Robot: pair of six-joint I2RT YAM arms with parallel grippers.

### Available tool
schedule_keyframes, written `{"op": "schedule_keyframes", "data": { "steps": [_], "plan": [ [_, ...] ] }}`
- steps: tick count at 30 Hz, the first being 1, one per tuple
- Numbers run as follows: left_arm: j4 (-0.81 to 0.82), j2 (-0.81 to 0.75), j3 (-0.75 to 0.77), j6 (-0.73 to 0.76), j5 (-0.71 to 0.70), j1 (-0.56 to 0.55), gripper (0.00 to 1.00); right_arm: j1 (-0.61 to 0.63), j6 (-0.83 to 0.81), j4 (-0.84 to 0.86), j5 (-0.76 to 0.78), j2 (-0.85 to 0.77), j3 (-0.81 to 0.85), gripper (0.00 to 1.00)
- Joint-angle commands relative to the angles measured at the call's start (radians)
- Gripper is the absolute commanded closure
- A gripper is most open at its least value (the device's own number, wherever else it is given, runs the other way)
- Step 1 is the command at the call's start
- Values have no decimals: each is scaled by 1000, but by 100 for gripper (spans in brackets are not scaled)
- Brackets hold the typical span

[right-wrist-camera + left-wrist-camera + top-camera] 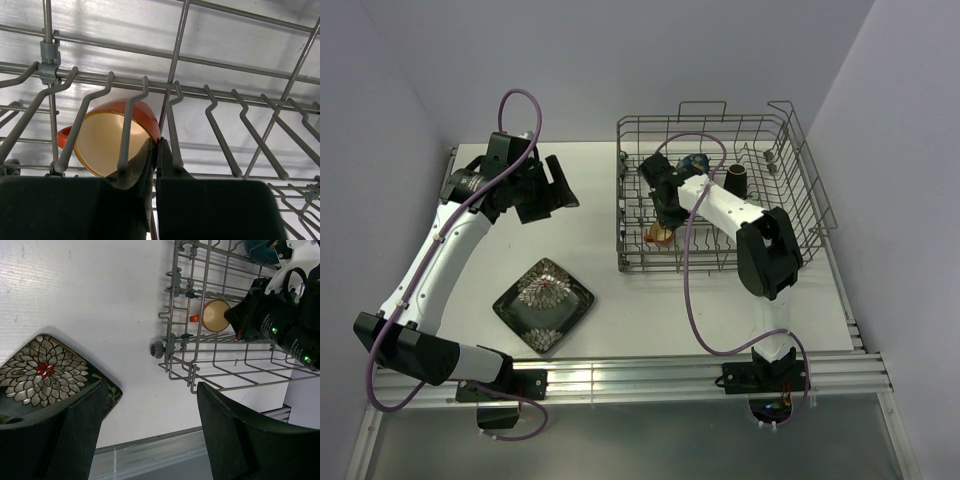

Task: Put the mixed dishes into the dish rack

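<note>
The grey wire dish rack point(702, 120) stands at the back right. My right gripper point(663, 218) reaches into its front left corner and is shut on the rim of the small orange cup point(660, 236), which lies tilted among the tines. In the right wrist view the fingers point(145, 165) pinch the cup's point(100, 140) lip. A small brown cup point(736, 178) and a teal dish point(695, 162) sit farther back in the rack. The dark square plate point(544, 304) with the silvery leaf pattern lies on the table. My left gripper point(552, 195) hangs open and empty above the table, left of the rack.
The left wrist view shows the plate point(40, 372) at left, the rack's corner point(172, 300) with the orange cup point(215, 315) at right, and the table's front rail point(150, 450) below. Side walls close in on both sides of the white table point(600, 200).
</note>
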Motion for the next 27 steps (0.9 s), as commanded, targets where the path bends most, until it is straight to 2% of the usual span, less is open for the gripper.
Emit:
{"op": "schedule_keyframes", "data": {
  "steps": [1,21,27],
  "plan": [
    [13,-19,25,9,20,5,22,-15,-15,-14,44,-64,65,100],
    [12,17,108,-21,75,5,23,-16,15,-112,51,-123,221,100],
    [45,44,128,-60,201,5,24,-16,19,-158,58,-146,270,100]
  ]
}}
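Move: The right hand already has the orange cup pinched by its right rim low in the rack, the cup's middle about 4 cm left, 1 cm back and 2 cm lower. At much the same height, the blue bowl sits roughly 11 cm ahead and 5 cm right of the hand, the brown mug about 10 cm ahead and 14 cm right. From the left hand the cup is some 18 cm right, 5 cm ahead and 20 cm down. The right hand lifts the still-pinched orange cup about 6 cm straight up; the left drifts up and right 3 cm. ##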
